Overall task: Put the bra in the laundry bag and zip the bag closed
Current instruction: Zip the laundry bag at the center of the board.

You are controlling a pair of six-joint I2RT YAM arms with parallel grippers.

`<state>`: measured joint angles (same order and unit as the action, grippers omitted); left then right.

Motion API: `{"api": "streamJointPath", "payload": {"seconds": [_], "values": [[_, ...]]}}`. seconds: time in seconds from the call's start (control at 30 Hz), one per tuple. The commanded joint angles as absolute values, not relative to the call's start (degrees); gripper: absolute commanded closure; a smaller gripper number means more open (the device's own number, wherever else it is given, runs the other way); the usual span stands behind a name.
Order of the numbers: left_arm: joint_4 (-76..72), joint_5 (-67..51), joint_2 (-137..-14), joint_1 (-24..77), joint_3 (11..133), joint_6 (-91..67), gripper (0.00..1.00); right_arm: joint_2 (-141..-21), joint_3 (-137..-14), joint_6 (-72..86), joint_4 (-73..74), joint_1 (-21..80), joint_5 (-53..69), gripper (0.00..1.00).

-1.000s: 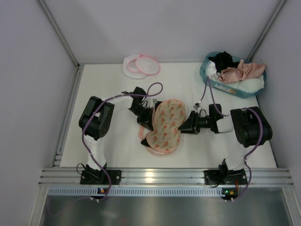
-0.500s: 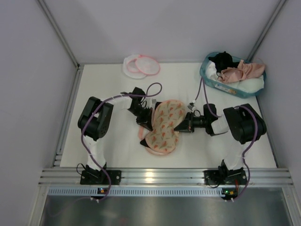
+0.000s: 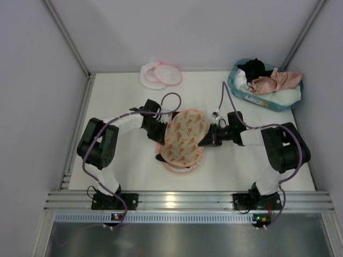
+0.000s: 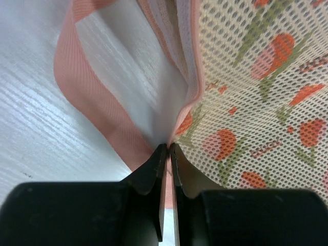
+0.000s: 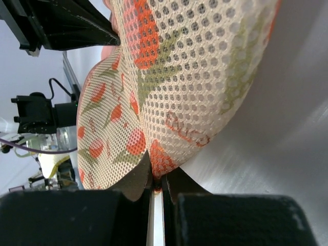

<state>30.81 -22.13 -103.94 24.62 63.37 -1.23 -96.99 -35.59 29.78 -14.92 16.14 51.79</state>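
Note:
An orange-printed padded mesh piece (image 3: 184, 139) with pink trim (image 4: 82, 102) is held up mid-table between both grippers. My left gripper (image 3: 162, 133) (image 4: 169, 146) is shut on its pink-trimmed left edge. Opposite it, my right gripper (image 3: 203, 141) (image 5: 156, 180) is shut on the right edge of the printed mesh (image 5: 179, 77). The salmon-pink bra (image 3: 274, 81) lies in the teal basket (image 3: 235, 84) at the back right, far from both grippers. At the table's back edge lies the laundry bag (image 3: 161, 74), round, white, pink-rimmed, its two halves overlapping.
The basket also holds black (image 3: 254, 68) and white (image 3: 286, 96) garments. Grey walls stand on the left and right. A metal rail (image 3: 171, 201) runs along the near edge by the arm bases.
My right gripper has shut on the printed piece's right edge. The piece has shifted slightly toward the back, and the left arm has swung leftward.

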Motion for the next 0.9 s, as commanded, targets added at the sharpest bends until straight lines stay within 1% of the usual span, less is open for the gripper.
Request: {"api": "streamJointPath", "payload": {"seconds": [0.0,0.03,0.2,0.27,0.33,0.37,0.4,0.47,0.5,0.53,0.6,0.7,0.8,0.83,0.87], "values": [[32.4,-13.9,-101.3,23.5,61.2,4.0,0.86,-96.8,-38.0,25.8,-10.4,16.0,49.6,1.00],[32.5,-14.9,-99.2,23.5,61.6,4.7,0.79,-96.6,-38.2,25.8,-10.3,16.3,49.7,1.00],[32.5,-20.8,-90.0,23.6,65.1,11.8,0.63,-96.4,-38.7,25.7,-9.3,16.7,51.0,1.00],[32.6,-22.4,-85.4,23.9,66.6,17.6,0.60,-96.7,-39.4,25.7,-8.7,16.7,51.2,1.00],[33.3,-22.9,-81.1,27.7,67.0,24.0,0.55,-97.4,-39.8,26.0,-8.3,16.8,51.7,1.00],[35.4,-21.7,-80.3,29.9,67.6,30.8,0.53,-97.6,-40.1,26.1,-8.0,16.9,51.9,1.00],[36.6,-20.4,-79.7,35.5,68.1,33.8,0.52,-97.7,-40.3,26.1,-7.7,16.8,51.9,1.00],[40.2,-16.1,-80.7,41.4,70.0,41.3,0.52,-98.0,-40.6,26.2,-7.6,17.2,51.9,1.00],[43.8,-14.8,-81.6,44.4,72.7,43.1,0.52,-98.1,-40.6,26.5,-7.6,17.4,51.9,1.00],[45.4,-11.7,-84.3,49.8,74.0,44.4,0.51,-98.2,-40.8,26.5,-7.4,17.5,51.9,1.00],[48.4,-9.0,-87.3,56.7,78.1,46.4,0.52,-98.3,-41.1,26.5,-6.9,17.5,51.9,1.00],[51.0,-5.1,-94.0,63.3,83.7,47.5,0.51,-98.8,-42.3,26.2,-5.3,17.6,51.8,1.00],[55.5,-2.5,-102.4,67.8,90.0,47.6,0.51,-98.7,-42.4,26.1,-4.7,17.8,51.1,1.00],[57.3,-2.1,-106.1,68.7,93.7,47.2,0.50,-98.6,-42.6,26.1,-4.6,18.1,51.0,1.00],[57.8,-1.4,-107.8,69.4,95.0,46.7,0.48,-98.8,-42.9,26.2,-4.3,18.4,50.7,1.00]]}}
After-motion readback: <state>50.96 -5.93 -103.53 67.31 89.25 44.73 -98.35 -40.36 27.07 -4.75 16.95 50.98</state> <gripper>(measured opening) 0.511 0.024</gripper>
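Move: The zip pull, on the bag's near right edge, lies about 10 cm back and 16 cm right of the left hand, level with it; from the right hand it is roughly 7 cm back, 1 cm right and 4 cm lower. From the left hand, the laundry bag's middle is some 9 cm right and 1 cm ahead, the right fingertips about 15 cm right and 3 cm back, and the bra's near black corner about 8 cm back and 1 cm left. The left hand opens to about half, letting go of the bag's pink left edging, lifts some 17 cm and swings right and back over the bag while turning about 80 degrees clockwise, then sinks about 6 cm with open fingers towards the zip pull, ending some 17 cm right of and 12 cm back from its start. The right hand stays almost in place, still pinching the bag's right edge just beyond the pull and holding it up off the table. ##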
